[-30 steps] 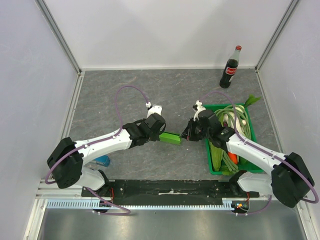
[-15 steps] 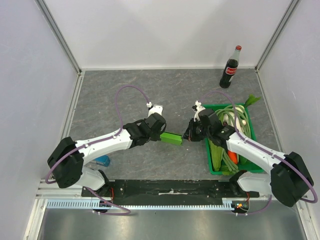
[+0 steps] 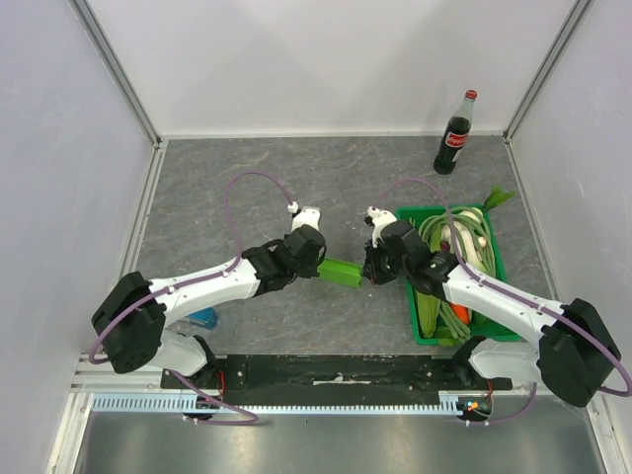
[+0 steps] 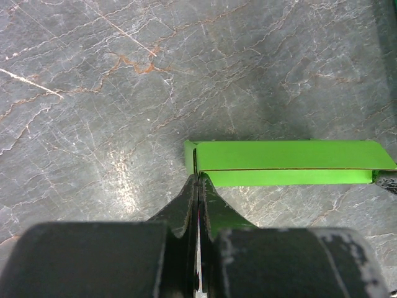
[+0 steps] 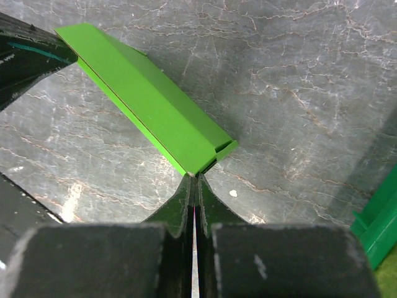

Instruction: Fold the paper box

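Note:
The paper box (image 3: pixel 342 271) is a long, folded lime-green card piece held just above the grey tabletop between both arms. My left gripper (image 3: pixel 322 267) is shut on its left end, and in the left wrist view the jaws (image 4: pixel 198 177) pinch a thin edge of the paper box (image 4: pixel 285 162). My right gripper (image 3: pixel 367 275) is shut on the opposite end. The right wrist view shows its tips (image 5: pixel 195 178) pinching the near corner of the paper box (image 5: pixel 149 102), where a small flap sticks out. The left gripper's fingers (image 5: pixel 25 56) show dark at the far end.
A dark-green crate (image 3: pixel 499 259) of vegetables stands under the right arm; its corner (image 5: pixel 378 230) is near the right wrist. A cola bottle (image 3: pixel 454 138) stands at the back right. A small blue block (image 3: pixel 202 317) lies by the left arm's base.
The right wrist has shifted a little left and turned, and the box has tilted slightly between the two grippers. Both grippers stay shut on it.

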`<control>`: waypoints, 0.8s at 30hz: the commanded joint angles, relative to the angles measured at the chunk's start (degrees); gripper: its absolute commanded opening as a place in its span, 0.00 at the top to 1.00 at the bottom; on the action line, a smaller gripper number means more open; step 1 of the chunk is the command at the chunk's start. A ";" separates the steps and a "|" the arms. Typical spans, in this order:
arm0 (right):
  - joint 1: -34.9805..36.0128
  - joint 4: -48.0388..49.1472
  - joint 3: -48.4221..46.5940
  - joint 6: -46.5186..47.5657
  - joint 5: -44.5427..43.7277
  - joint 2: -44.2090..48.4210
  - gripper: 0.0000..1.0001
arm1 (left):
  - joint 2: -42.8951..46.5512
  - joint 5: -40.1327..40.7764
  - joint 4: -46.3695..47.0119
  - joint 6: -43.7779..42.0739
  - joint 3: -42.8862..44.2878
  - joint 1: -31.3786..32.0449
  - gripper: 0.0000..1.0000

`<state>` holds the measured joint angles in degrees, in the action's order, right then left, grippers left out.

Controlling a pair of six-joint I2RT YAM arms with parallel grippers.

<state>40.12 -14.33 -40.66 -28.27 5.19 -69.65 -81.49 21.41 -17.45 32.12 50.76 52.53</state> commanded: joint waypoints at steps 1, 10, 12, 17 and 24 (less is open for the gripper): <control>2.68 -0.17 0.59 3.22 -4.75 -0.14 1.00 | -0.77 -0.85 2.51 2.68 -5.05 0.64 0.98; 2.51 -7.54 -4.95 -5.82 -2.91 3.81 0.54 | -0.51 0.04 3.57 3.74 -6.90 0.64 0.98; 2.07 -8.96 -6.09 -6.70 -2.64 4.87 0.46 | -0.33 0.12 3.48 3.65 -6.90 0.64 0.98; 0.66 -10.37 -8.73 -6.79 -6.49 7.16 0.38 | 0.37 0.39 3.57 3.74 -6.91 0.73 0.98; 3.72 -4.92 -12.84 -21.82 -22.30 1.28 0.37 | 0.11 1.35 3.57 4.71 -7.26 0.82 0.98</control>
<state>41.15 -22.48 -48.73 -41.65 -6.68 -64.38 -79.81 22.65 -9.43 34.09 46.11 52.80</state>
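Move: The green paper box lies between my hands, slanting slightly back to the right. Its middle is about 5 cm left, 1 cm ahead and 2 cm below my right hand, whose shut fingertips are at the right-hand near corner. From my left hand, which pinches the left end, the middle is some 5 cm right and 1 cm back. The green vegetable crate's middle is roughly 19 cm right of my right hand and 1 cm ahead. I open my right fingers wide at the box's right end, backing off about 1 cm as they part, then lift that hand clear, up some 6 cm and swinging forward over the last part, while it turns about 15 degrees clockwise. My left hand keeps its pinch on the left end nearly in place, tilting only about 5 degrees. ##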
